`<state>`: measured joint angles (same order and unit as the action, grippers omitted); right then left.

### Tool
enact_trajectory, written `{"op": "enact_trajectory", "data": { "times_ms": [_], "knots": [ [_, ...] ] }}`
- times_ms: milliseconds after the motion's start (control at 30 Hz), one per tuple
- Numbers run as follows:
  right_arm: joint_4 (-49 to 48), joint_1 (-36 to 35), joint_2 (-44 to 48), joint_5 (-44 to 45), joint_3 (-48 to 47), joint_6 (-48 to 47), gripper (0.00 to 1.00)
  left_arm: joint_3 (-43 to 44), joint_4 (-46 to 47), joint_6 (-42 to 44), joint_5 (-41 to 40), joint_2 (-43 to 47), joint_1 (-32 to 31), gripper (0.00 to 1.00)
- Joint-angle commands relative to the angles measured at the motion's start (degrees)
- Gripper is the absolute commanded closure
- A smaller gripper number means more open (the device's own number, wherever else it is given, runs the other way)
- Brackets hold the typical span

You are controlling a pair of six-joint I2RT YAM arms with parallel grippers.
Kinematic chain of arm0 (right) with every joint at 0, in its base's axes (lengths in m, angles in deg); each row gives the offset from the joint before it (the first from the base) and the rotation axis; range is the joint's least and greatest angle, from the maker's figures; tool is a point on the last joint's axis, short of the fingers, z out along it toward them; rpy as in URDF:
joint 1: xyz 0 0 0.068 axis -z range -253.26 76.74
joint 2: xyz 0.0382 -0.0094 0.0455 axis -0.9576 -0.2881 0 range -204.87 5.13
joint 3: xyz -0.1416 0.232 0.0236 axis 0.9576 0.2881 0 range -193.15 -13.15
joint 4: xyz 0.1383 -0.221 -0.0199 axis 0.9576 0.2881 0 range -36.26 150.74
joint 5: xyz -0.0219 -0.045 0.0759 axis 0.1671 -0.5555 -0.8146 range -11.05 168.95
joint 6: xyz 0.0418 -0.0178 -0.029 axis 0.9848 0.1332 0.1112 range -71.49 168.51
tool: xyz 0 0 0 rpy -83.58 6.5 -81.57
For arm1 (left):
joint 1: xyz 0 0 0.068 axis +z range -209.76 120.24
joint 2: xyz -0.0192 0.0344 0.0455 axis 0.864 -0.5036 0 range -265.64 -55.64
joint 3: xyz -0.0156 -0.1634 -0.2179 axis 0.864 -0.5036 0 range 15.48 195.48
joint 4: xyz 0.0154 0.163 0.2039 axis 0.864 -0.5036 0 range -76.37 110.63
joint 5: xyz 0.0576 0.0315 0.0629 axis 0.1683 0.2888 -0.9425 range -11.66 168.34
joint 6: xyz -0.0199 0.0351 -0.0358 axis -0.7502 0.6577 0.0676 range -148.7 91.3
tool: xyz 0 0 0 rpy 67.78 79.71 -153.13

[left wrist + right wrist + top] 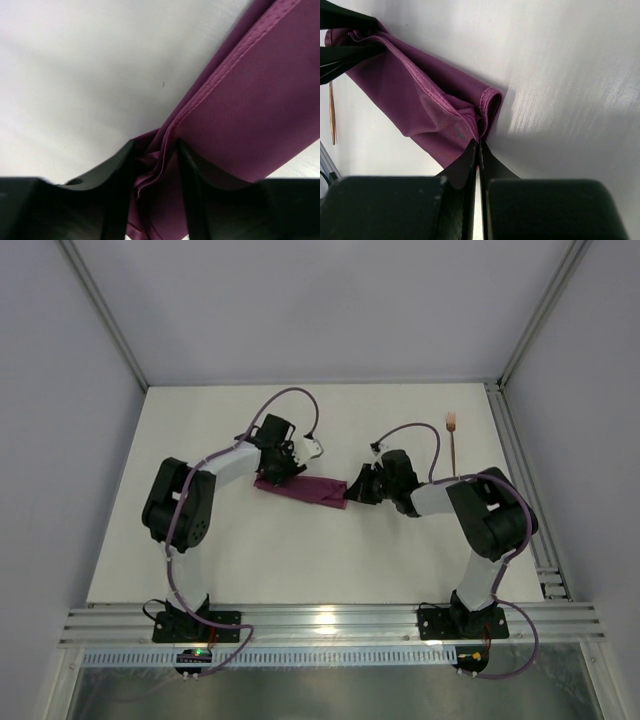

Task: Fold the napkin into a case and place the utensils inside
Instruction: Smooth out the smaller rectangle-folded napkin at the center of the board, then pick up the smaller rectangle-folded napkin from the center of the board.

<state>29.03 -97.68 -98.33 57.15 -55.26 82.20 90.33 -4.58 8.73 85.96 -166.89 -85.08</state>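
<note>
The maroon napkin lies folded as a narrow layered strip on the white table, stretched between my two grippers. My left gripper is at its left end. In the left wrist view its jaws stand apart, with bunched folds of the napkin loose between them. My right gripper is shut on the right end. The right wrist view shows its fingertips pinching the hem of the napkin. One copper utensil lies far right, apart from the cloth, and another shows as a thin sliver in the right wrist view.
A metal rail runs along the table's right edge, close behind the far right utensil. Grey walls enclose the table on the left, back and right. The left gripper's black fingers reach into the top left of the right wrist view.
</note>
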Motion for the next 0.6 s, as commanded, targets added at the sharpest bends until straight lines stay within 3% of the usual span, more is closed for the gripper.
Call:
{"op": "enact_trajectory", "data": {
  "times_ms": [0, 200, 367, 467, 567],
  "knots": [
    [2.4, 0.0, -0.7, -0.2, -1.9, -1.5, 0.96, -0.7, -0.2, -2.2, 3.3, 1.8, 0.4, 0.55],
    [3.0, 0.0, -0.3, -0.3, -2.3, -1.1, 0.96, 0.8, -2.6, -4.6, 9.4, 8.8, 0.4, 0.42],
    [3.1, 0.0, -0.6, -0.3, -2.5, -0.7, 0.96, 0.2, -4.3, -4.6, 13.9, 14.4, -0.1, 0.4],
    [3.0, 0.0, -0.9, -0.6, -2.7, -0.2, 0.96, -3.5, -3.6, -1.1, 12.2, 16.5, -2.4, 0.4],
    [2.9, 0.0, -1.0, -0.8, -3.2, 0.0, 0.96, -12.5, 3.0, 5.5, 1.7, 19.2, -8.1, 0.38]
  ]
}}
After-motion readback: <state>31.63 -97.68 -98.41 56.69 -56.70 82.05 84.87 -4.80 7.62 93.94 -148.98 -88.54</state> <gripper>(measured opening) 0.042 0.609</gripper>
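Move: The napkin lies folded in a strip under both hands. Its middle is about 5 cm to the left hand's right, some 3 cm nearer the base and 1 cm below; from the right hand it is roughly 10 cm left, 2 cm ahead, 1 cm below. The dark utensil lies some 20 cm back and 21 cm left of the left hand, and the fork about 15 cm ahead and 20 cm to the right of the right hand. The left fingers, already parted around the napkin's folded edge near its left end, open wider and come free, then lift some 10 cm while drifting about 4 cm back and as far right, above the strip; the wrist tilts about 15 degrees, fingertips swinging mostly right. The right hand stays, its shut fingertips still at the napkin's right end. ##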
